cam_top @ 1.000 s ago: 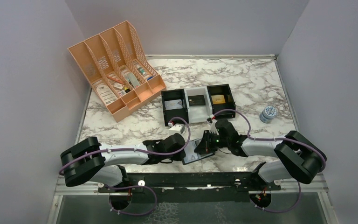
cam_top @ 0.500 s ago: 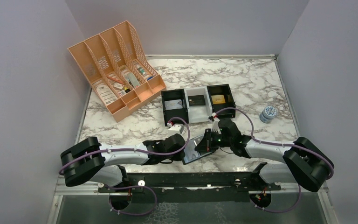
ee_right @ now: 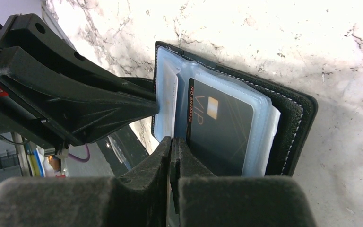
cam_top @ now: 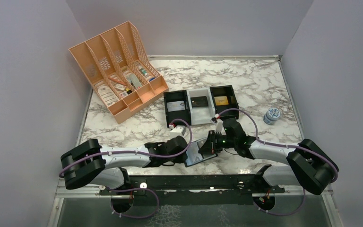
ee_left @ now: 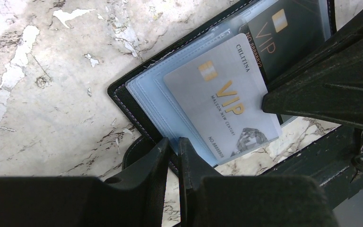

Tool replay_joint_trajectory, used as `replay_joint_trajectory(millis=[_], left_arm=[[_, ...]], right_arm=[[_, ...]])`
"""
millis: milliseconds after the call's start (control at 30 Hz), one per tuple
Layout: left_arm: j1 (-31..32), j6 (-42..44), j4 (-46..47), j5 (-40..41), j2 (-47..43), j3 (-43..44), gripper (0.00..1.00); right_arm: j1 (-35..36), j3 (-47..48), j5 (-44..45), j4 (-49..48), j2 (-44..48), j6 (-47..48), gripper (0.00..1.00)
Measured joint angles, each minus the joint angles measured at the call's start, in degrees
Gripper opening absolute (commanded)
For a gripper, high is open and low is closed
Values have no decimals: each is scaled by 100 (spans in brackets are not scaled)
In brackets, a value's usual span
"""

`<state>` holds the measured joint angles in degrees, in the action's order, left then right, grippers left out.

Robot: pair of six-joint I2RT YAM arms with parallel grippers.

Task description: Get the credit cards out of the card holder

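Note:
The black card holder (cam_top: 197, 153) lies open near the table's front edge, its blue-grey sleeves (ee_left: 158, 94) showing. My left gripper (ee_left: 175, 145) is shut on the holder's near edge. A silver VIP credit card (ee_left: 222, 101) sticks partly out of a sleeve. My right gripper (ee_right: 174, 144) is shut at that card's edge, and its fingers (ee_left: 321, 90) meet the card's side in the left wrist view. A dark credit card (ee_right: 220, 130) sits in the sleeve behind. In the top view the left gripper (cam_top: 188, 152) and right gripper (cam_top: 210, 146) face each other across the holder.
A black-and-white three-compartment tray (cam_top: 189, 113) with cards in it stands just behind the grippers. An orange file organizer (cam_top: 118, 71) fills the back left. A small round jar (cam_top: 272, 115) sits at the right. Grey walls close in both sides.
The right gripper has risen slightly. The holder stayed flat on the table. The left arm has stayed put.

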<state>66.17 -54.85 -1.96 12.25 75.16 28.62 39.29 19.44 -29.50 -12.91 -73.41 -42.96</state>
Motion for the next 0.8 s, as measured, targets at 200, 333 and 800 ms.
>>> replay_joint_trajectory(millis=[200, 333, 800], left_arm=[[7, 9, -2, 9, -4, -4, 17], [9, 13, -4, 9, -13, -4, 22], [35, 216, -190, -31, -688, 83, 41]], right_arm=[[-83, 79, -267, 57, -188, 87, 5], [-116, 170, -297, 170, -411, 153, 5], [-116, 66, -140, 92, -501, 4, 5]])
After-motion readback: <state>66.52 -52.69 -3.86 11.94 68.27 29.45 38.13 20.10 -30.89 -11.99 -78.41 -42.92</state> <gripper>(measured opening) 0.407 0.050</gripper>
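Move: The silver VIP card lies about 4 cm right and 1 cm ahead of the left hand, which is at the open holder's near left corner. It is some 2 cm left, 2 cm ahead and 2 cm below the right hand. From the left hand the black VIP card is about 9 cm right and 3 cm ahead, and the clasp strap about 3 cm left and 1 cm ahead, both near table height. Left fingers open and rise about 3.5 cm off the holder's corner; right, still nearly shut, sinks some 2 cm. ##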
